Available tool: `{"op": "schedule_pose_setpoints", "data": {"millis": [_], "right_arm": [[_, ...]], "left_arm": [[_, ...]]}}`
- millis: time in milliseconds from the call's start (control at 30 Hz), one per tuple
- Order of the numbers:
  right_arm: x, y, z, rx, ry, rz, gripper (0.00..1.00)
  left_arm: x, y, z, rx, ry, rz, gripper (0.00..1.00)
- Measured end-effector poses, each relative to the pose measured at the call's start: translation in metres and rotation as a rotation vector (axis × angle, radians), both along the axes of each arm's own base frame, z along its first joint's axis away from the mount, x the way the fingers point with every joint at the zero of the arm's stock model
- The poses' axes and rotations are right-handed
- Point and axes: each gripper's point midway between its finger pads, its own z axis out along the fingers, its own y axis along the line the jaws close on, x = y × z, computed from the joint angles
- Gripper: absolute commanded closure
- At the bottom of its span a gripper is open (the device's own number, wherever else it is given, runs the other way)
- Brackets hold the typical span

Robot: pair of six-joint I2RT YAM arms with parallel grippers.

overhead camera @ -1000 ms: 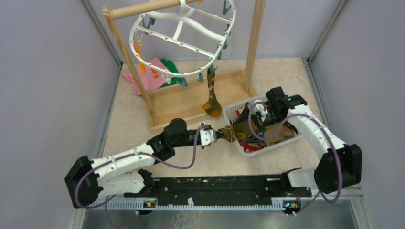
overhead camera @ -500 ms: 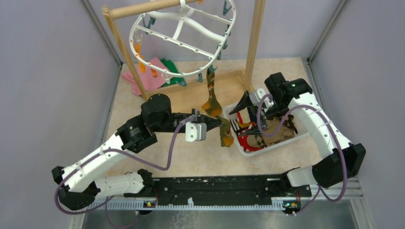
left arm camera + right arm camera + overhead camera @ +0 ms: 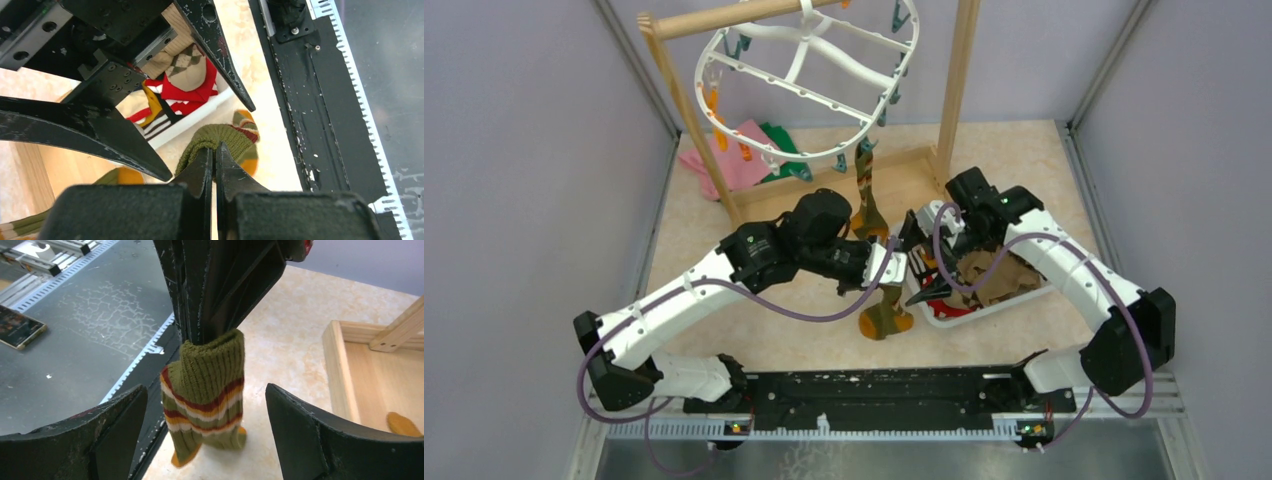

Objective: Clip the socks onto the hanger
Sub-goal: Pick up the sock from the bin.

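Observation:
The white oval hanger (image 3: 808, 92) hangs from the wooden pole, and one olive sock (image 3: 865, 195) is clipped at its front rim. My left gripper (image 3: 895, 269) is shut on the cuff fold of a second olive sock with red, orange and white stripes (image 3: 884, 316), which dangles above the tabletop. In the right wrist view this sock (image 3: 210, 390) hangs between the wide-open fingers of my right gripper (image 3: 206, 392), touching neither. In the left wrist view my left gripper (image 3: 216, 152) pinches the knit (image 3: 227, 142). More socks (image 3: 989, 280), red, argyle and tan, lie in the basket.
The white slotted basket (image 3: 944, 316) sits right of the dangling sock, under my right arm. Behind stands the wooden rack base (image 3: 814, 215) with its posts. Pink and green cloths (image 3: 742, 150) lie at the back left. The black rail (image 3: 874, 395) runs along the near edge.
My left arm has pulled the striped sock out of the basket, lifted it and turned so it hangs free. My right gripper has swung left, and its open fingers now flank the sock.

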Motion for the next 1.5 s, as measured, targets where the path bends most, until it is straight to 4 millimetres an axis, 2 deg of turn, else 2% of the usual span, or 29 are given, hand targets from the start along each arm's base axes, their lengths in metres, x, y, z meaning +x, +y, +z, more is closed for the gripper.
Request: {"op": "schedule_pose_setpoints", "data": {"millis": [133,367,600,767,933,1100,1333,1500], "right_arm": [[-0.011,0.005,-0.009,0.011,0.038,0.04,0.13],[-0.028,0.013,-0.02,0.034,0.069,0.124,0.13],[-0.038,0.012,-0.014,0.054,0.053,0.162,0.19],[-0.041,0.009,-0.007,0.064,0.032,0.162,0.31],[-0.037,0.007,0.002,0.072,0.01,0.131,0.36],[-0.027,0.004,0.003,0.063,0.016,0.086,0.46],[-0.019,0.007,-0.005,0.037,0.035,0.063,0.6],[-0.015,0.009,-0.005,0.031,0.037,0.055,0.77]], "left_arm": [[-0.006,0.004,-0.003,0.028,0.024,-0.018,1.0],[-0.02,0.002,0.029,-0.025,0.017,-0.096,1.0],[-0.019,0.004,0.023,-0.009,0.022,-0.089,1.0],[-0.016,0.012,-0.007,0.043,0.042,-0.04,1.0],[-0.014,0.022,-0.028,0.068,0.059,0.02,1.0],[-0.007,0.029,-0.037,0.059,0.053,0.088,1.0],[0.007,0.032,-0.036,0.01,0.008,0.18,1.0],[0.018,0.03,-0.033,-0.019,-0.015,0.232,1.0]]}}
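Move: The held sock's cuff, pinched along its edge by the left fingers, hangs about 3 cm below the left hand point and 1 cm to its right, level with it fore and aft. From the open right hand the cuff lies some 3 cm left, 2 cm back and about level in height. The sock already clipped to the hanger is roughly 15 cm ahead of the right hand and 7 cm left, near its height; the bin's middle lies about 20 cm right, 10 cm ahead and 22 cm below it. The sock's cuff stays pinched in the shut left fingers, which bob up and back about 3 cm, then carry it some 7 cm down and a little left, and finally forward, swivelling about 15 degrees counter-clockwise. Beside it the right hand draws back some 4 cm, eases forward about half of that, and closes its wide-open fingers to roughly a third around the cuff's free edge. ##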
